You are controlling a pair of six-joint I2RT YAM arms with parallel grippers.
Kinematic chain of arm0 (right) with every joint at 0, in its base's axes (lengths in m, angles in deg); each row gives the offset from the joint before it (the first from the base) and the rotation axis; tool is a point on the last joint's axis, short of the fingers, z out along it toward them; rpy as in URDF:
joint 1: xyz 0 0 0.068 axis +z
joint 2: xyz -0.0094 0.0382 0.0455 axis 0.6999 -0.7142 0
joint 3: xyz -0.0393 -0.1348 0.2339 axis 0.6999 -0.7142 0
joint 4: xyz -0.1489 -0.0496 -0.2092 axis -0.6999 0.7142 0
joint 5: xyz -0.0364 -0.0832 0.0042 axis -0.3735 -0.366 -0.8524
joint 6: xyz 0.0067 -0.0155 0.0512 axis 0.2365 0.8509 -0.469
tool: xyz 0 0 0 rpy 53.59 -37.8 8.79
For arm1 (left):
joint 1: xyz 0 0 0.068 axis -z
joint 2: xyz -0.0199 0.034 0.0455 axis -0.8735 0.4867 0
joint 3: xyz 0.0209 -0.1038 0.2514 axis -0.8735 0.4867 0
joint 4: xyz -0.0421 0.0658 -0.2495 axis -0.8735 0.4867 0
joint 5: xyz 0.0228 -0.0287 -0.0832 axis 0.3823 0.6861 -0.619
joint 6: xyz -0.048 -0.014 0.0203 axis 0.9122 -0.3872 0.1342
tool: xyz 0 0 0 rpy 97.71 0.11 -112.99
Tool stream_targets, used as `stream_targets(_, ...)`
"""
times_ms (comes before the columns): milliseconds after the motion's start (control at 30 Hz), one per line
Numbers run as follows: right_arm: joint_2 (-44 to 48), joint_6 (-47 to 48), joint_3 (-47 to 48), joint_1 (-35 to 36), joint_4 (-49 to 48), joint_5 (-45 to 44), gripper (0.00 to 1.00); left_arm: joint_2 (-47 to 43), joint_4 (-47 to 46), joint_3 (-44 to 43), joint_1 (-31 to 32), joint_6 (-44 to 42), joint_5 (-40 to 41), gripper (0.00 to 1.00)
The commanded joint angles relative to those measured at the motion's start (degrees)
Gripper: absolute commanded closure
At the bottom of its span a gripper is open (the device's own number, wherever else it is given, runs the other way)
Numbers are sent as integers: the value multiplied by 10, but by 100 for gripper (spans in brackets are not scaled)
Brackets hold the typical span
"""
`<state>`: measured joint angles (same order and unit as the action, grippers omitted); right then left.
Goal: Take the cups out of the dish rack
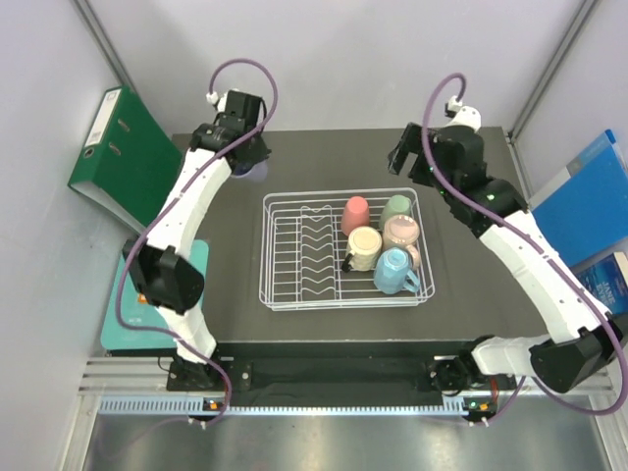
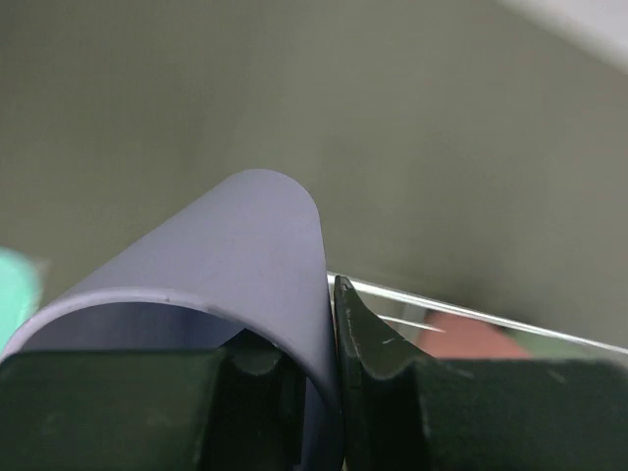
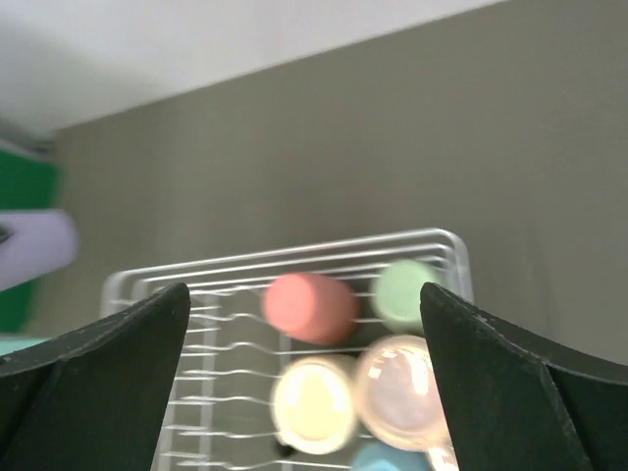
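The white wire dish rack sits mid-table. In its right half are a coral-pink cup, a mint green cup, a pale pink cup, a cream cup and a light blue handled cup. My left gripper is beyond the rack's back left corner. It is shut on the wall of a lavender cup, one finger inside and one finger outside. My right gripper is open and empty above the rack's back right. Its view shows the rack and cups below.
A green binder leans at the back left. A teal pad lies at the left edge. Blue folders stand at the right. The rack's left half holds upright plate prongs. The dark mat surrounds the rack.
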<state>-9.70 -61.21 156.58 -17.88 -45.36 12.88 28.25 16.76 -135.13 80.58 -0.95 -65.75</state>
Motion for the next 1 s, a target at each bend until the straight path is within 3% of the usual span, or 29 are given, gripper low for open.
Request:
stream_targets(0, -14, 61, 40, 46, 108, -240, 1, 28, 109, 16, -54, -38, 83, 100)
stream_targets(67, 4, 58, 20, 52, 97, -260, 0, 43, 95, 31, -80, -38, 76, 100)
stream_targets(267, -5, 76, 14, 52, 113, -204, 0, 114, 86, 6, -114, -58, 52, 100)
stream_targets(533, -17, 85, -11, 54, 114, -168, 0, 202, 81, -27, -114, -48, -17, 100)
stream_targets(900, -40, 91, -16, 53, 112, -152, 0, 246, 68, -29, -113, -44, -22, 100)
stream_targets(967, -42, 92, -17, 54, 113, -151, 0, 244, 66, -28, -113, -45, -20, 92)
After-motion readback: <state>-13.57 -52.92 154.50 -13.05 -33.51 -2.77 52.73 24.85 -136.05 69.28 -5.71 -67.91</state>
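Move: The left gripper still holds the purple cup by its rim; its spot, the bare table left of the rack, lies about 10 cm left, level fore-and-aft and 31 cm down. From that hand the rack's middle is 17 cm right and 9 cm back, the red cup 20 cm right and 3 cm back, the teal board 30 cm left and 20 cm back. From the empty right hand, the green cup is 8 cm ahead, 3 cm right, 28 cm down; the pink mug 1 cm ahead and 4 cm right. Bring the left gripper down some 21 cm, swinging it left about 11 cm early on and easing back a little, tipping the fingers about 30 degrees further down and keeping the pinch on the purple cup's rim. Meanwhile sink the open right gripper 7 or 8 cm towards the green cup, drifting slightly right and rolling its left side down some 20 degrees. ##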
